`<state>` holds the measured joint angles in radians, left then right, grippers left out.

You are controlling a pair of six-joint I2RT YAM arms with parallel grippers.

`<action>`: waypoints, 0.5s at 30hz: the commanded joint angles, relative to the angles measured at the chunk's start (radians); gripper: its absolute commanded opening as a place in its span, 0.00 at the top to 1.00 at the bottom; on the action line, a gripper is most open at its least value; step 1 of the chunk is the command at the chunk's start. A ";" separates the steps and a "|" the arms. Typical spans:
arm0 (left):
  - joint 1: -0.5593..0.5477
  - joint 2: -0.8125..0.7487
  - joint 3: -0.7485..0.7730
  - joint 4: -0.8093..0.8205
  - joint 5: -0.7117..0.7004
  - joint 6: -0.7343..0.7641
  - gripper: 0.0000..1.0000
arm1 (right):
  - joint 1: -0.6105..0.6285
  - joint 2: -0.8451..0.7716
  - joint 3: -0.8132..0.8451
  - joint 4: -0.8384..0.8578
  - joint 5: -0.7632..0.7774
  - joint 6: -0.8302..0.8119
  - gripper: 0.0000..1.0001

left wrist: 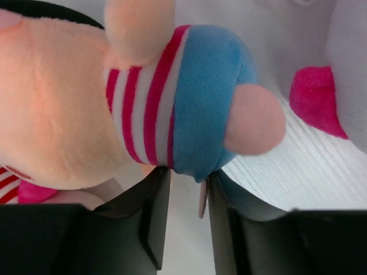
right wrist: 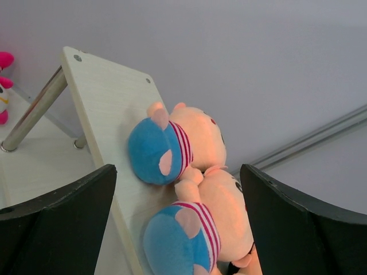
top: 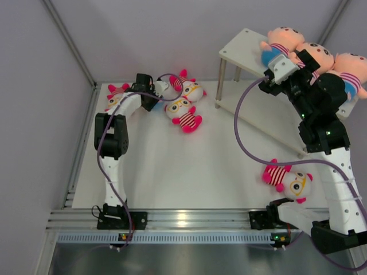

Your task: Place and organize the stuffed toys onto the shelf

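Note:
The shelf (top: 243, 48) stands at the back right, with three peach stuffed toys (top: 284, 39) (top: 315, 54) (top: 352, 69) in a row on its top board. My right gripper (top: 276, 66) hovers open at that board's near edge. In the right wrist view two of them (right wrist: 172, 143) (right wrist: 212, 229) lie just beyond the wide-apart right gripper (right wrist: 178, 172). At the far left my left gripper (top: 151, 94) is down among the pink toys (top: 189, 89) (top: 183, 113) (top: 117, 91). Its fingertips (left wrist: 163, 172) pinch the blue shorts of a peach toy (left wrist: 189, 103).
Another pink toy (top: 287, 180) lies near the right arm's base. The shelf's lower board (top: 258, 109) shows bare under the top one, on thin metal legs (top: 220, 86). A pink toy's edge (left wrist: 315, 103) lies close to the right of the left gripper. Grey walls enclose the table.

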<state>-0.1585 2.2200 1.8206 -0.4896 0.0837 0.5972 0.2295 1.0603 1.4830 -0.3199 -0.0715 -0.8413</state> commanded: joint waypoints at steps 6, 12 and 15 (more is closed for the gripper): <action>-0.006 -0.005 0.037 0.106 0.010 0.027 1.00 | 0.014 -0.023 -0.017 0.076 -0.036 0.031 0.11; -0.006 -0.161 -0.006 0.106 0.117 0.033 1.00 | 0.014 -0.054 -0.010 0.007 -0.121 -0.007 0.11; -0.006 -0.311 -0.056 0.106 0.209 0.072 1.00 | 0.014 -0.065 0.014 -0.014 -0.207 0.013 0.11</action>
<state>-0.1600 2.1456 1.7779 -0.4442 0.1646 0.6357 0.2291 1.0332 1.4593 -0.3305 -0.1677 -0.8364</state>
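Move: The blue-bottomed doll lies right at the left hand's half-closed fingers, its middle about 4 cm ahead and 3 cm to the left at roughly the same height. Level with the hand, one owl-faced toy lies some 15 cm to the right and 1 cm back, another 16 cm right and 12 cm ahead, and a third 16 cm left and 6 cm ahead. From the right hand up by the shelf, the doll is about 25 cm ahead, 50 cm left and 43 cm below. The doll's blue bottom is pinched at its near lower edge as the left fingers close from half open to fully shut, the hand creeping forward about 1 cm meanwhile. Keeping that pinch, the hand then lifts about 3 cm, easing back over that centimetre and drifting slightly right, with the wrist turning only some 5 degrees clockwise. ##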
